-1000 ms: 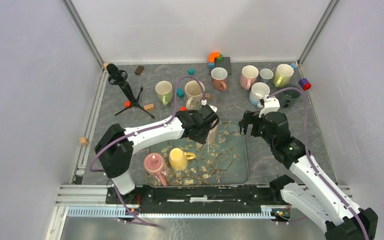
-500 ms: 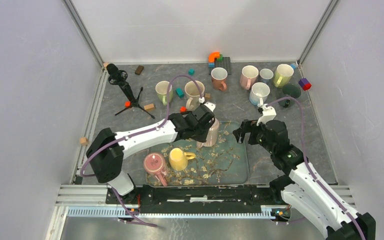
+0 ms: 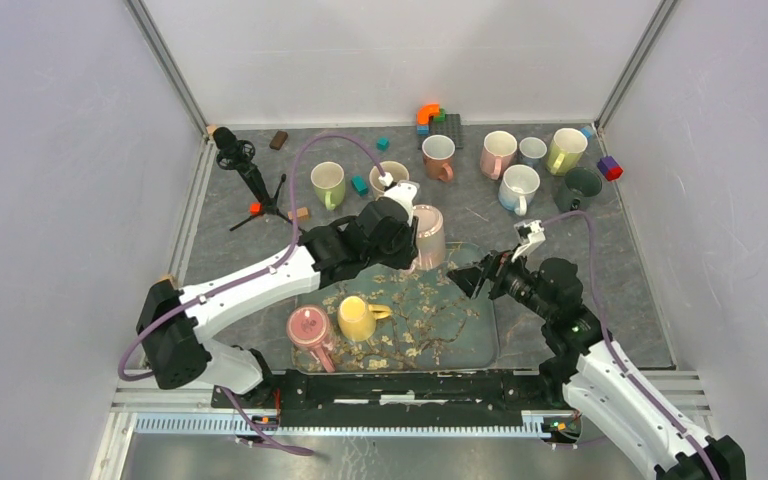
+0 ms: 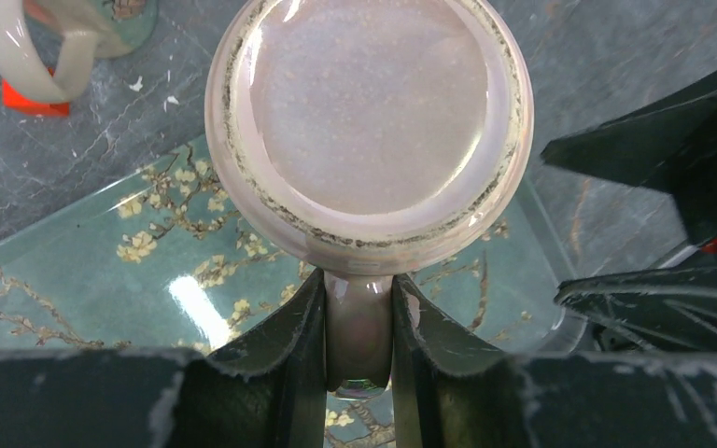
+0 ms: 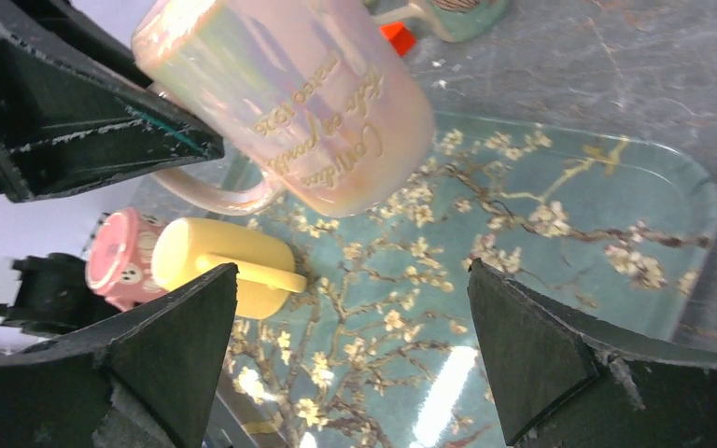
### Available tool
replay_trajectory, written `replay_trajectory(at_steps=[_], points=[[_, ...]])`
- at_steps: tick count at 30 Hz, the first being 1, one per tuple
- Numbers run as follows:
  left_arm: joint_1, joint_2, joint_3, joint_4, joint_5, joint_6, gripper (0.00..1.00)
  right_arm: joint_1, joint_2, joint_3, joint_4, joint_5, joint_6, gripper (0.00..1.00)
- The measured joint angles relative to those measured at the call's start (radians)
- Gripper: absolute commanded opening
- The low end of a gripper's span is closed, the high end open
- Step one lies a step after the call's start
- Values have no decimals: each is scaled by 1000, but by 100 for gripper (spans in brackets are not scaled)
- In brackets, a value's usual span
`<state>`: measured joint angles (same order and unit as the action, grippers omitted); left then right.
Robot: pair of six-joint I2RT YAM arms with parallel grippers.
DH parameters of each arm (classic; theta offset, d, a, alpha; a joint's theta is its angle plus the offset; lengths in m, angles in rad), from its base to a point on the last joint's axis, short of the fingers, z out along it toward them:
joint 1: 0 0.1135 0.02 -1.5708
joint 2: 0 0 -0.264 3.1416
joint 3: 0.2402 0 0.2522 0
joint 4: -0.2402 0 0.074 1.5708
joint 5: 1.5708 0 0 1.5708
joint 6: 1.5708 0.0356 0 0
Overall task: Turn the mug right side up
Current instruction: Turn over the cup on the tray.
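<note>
A pale pink iridescent mug (image 3: 428, 237) hangs above the far edge of the floral tray (image 3: 472, 332), tilted, its base toward my left wrist camera and its mouth slanting down. My left gripper (image 3: 407, 241) is shut on the mug's handle (image 4: 358, 322); the flat base (image 4: 369, 103) fills the left wrist view. In the right wrist view the mug (image 5: 308, 103) shows gold lettering upside down. My right gripper (image 3: 466, 280) is open at the tray's right side, just right of the mug, with nothing between its fingers (image 5: 350, 271).
On the tray's left lie a yellow mug (image 3: 358, 318) upside down and a pink mug (image 3: 308, 328). Several upright mugs stand along the back, such as a green one (image 3: 328, 183). A small black tripod (image 3: 252, 182) and scattered blocks sit at the back left.
My left arm has raised the mug off the tray while tilting it. My right gripper has moved down and left toward the tray, staying open.
</note>
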<state>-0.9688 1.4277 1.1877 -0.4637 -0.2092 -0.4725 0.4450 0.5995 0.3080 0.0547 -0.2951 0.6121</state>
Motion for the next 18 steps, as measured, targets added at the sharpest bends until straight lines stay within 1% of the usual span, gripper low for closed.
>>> replay_trajectory(at_steps=[6, 11, 15, 17, 18], points=[[1, -42, 3, 47, 2, -32, 2, 0, -13, -56, 184, -107, 93, 98], [1, -43, 53, 63, 23, -55, 2, 0, -2, -122, 379, -181, 194, 98], [2, -43, 105, 92, 50, -69, 2, 0, 43, -154, 542, -213, 281, 98], [3, -43, 132, 115, 66, -81, 2, 0, 81, -179, 669, -224, 340, 98], [3, -43, 143, 124, 74, -89, 2, 0, 94, -185, 705, -225, 358, 98]])
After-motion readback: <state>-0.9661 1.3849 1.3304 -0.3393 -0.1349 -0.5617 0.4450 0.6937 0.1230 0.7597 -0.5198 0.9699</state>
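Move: The pale pink mug hangs bottom up by its handle in my left fingers, its body about 4 cm ahead, 3 cm right and 2 cm above that hand. From my open right hand it is some 7 cm ahead, 6 cm left and 4 cm up. Well below my left hand, the patterned mug stands about 17 cm ahead and 5 cm left, the brown mug 23 cm ahead and 6 cm right, the yellow mug 10 cm back and 11 cm left. With the handle still pinched, my left hand lifts the pale pink mug about 10 cm and, increasingly, carries it some 4 cm right, rolling its left side down about 20 degrees so the mouth swings out to the right. My right hand stays wide open and empty, climbing about 5 cm while it shifts left and slightly back, rolling some 25 degrees so its fingers swing up from a slight droop. ##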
